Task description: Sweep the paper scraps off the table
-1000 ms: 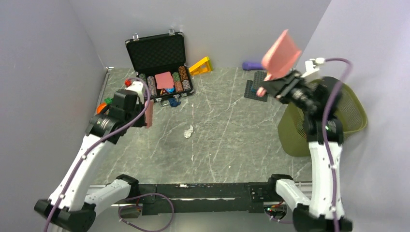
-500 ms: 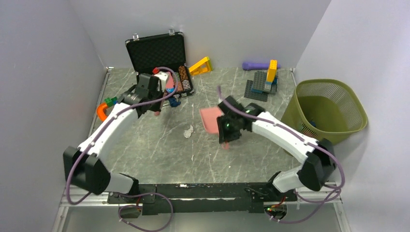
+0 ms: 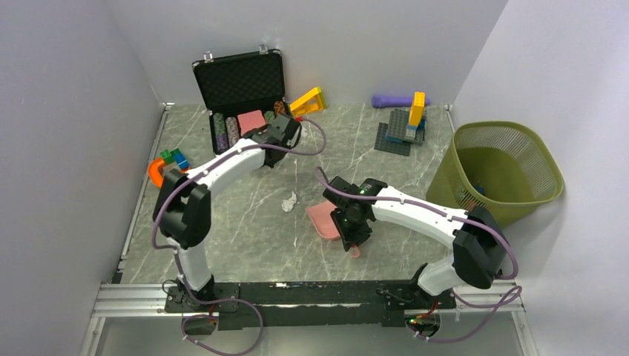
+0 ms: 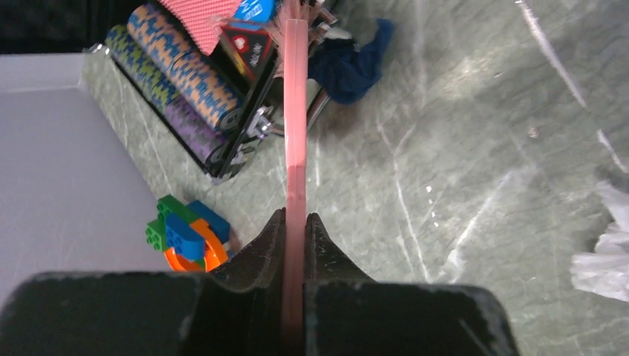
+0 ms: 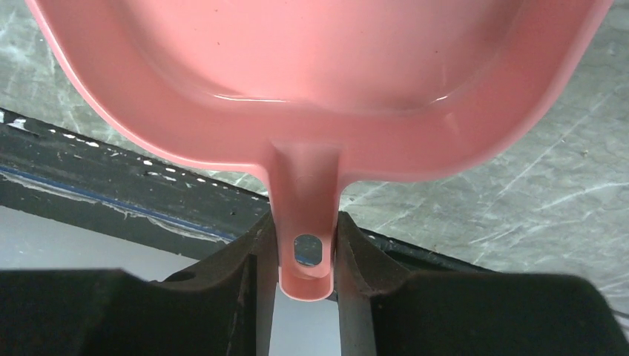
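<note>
A white paper scrap (image 3: 289,201) lies mid-table and shows at the right edge of the left wrist view (image 4: 607,248). A navy paper wad (image 4: 354,63) lies at the front of the poker chip case. My left gripper (image 3: 280,135) (image 4: 295,219) is shut on a thin pink brush (image 4: 295,111), seen edge-on, whose far end reaches the case just left of the navy wad. My right gripper (image 3: 353,228) (image 5: 305,252) is shut on the handle of a pink dustpan (image 3: 323,219) (image 5: 319,59), which sits low over the table (image 3: 386,193) just right of the white scrap.
An open black poker chip case (image 3: 241,85) stands at the back left. An olive mesh basket (image 3: 504,174) stands at the right. A yellow wedge brick (image 3: 307,101), a grey baseplate with bricks (image 3: 400,135), a purple cylinder (image 3: 393,100) and orange, green and blue bricks (image 3: 165,165) lie along the edges.
My right arm swung the dustpan from above the basket down to the table middle, then nearer. My left arm stretched right along the case front with the brush.
</note>
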Robot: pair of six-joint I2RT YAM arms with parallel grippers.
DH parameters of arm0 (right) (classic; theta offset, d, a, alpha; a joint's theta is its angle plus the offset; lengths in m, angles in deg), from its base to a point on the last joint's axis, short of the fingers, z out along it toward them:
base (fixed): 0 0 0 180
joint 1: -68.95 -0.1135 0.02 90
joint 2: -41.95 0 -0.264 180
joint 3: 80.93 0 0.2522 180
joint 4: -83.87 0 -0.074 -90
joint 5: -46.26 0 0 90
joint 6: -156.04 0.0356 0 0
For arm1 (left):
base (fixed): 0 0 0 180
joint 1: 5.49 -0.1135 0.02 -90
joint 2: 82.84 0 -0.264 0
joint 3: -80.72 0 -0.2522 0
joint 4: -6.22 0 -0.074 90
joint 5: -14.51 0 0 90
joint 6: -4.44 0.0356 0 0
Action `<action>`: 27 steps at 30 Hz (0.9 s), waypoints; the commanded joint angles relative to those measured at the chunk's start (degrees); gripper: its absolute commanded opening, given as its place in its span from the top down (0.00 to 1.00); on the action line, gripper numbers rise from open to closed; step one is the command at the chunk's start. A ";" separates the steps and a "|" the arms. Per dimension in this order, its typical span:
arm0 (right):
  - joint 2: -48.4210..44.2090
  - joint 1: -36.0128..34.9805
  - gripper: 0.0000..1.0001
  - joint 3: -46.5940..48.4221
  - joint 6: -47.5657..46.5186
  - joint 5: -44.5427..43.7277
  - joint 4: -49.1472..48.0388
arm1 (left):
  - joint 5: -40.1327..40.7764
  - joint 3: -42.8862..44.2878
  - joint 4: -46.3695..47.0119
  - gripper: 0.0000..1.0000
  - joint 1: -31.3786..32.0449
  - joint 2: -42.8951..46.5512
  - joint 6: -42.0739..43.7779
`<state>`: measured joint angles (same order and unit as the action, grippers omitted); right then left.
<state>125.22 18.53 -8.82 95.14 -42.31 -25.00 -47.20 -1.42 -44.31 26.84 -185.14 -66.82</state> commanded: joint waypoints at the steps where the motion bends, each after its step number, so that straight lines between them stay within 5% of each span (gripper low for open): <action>1: 0.53 -1.29 1.00 -0.39 -0.19 0.91 -3.28 | 1.31 6.60 -7.37 1.00 1.13 -3.82 0.54; 8: 0.94 -1.53 1.00 -1.22 -0.87 1.64 -5.26 | -26.10 5.42 -20.33 1.00 2.68 2.18 -8.56; 16: 3.31 -3.78 1.00 -0.49 -2.59 2.28 -6.26 | -16.67 2.40 -21.99 1.00 3.25 11.85 -13.46; 27: 13.11 -7.68 1.00 7.35 -5.13 1.83 -2.10 | -8.65 9.53 -20.63 1.00 3.23 3.77 -11.09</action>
<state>137.02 10.82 -6.35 91.86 -40.19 -28.81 -60.42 3.23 -65.69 30.08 -178.45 -78.16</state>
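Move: Almost straight beneath the left hand, about 13 cm down and 2 cm ahead, lies the navy scrap at the case's front latch; the hand holds the brush. The open chip case is some 8 cm ahead and 3 cm left of that hand, the white scrap about 12 cm back and 6 cm right. From the right hand, which holds the dustpan, the white scrap is roughly 14 cm ahead, 19 cm left and 6 cm lower, the navy one 27 cm ahead and 25 cm left. Dipping a couple of centimetres, the left hand draws the brush back about 10 cm and slightly right, raking the navy scrap off the case front towards the white one, fingers tipping some 15 degrees further down; it then lifts about 5 cm and starts forward again. The right hand keeps the dustpan, lowering it and easing it left and slightly back, about 3 cm each way, turning it counter-clockwise. ##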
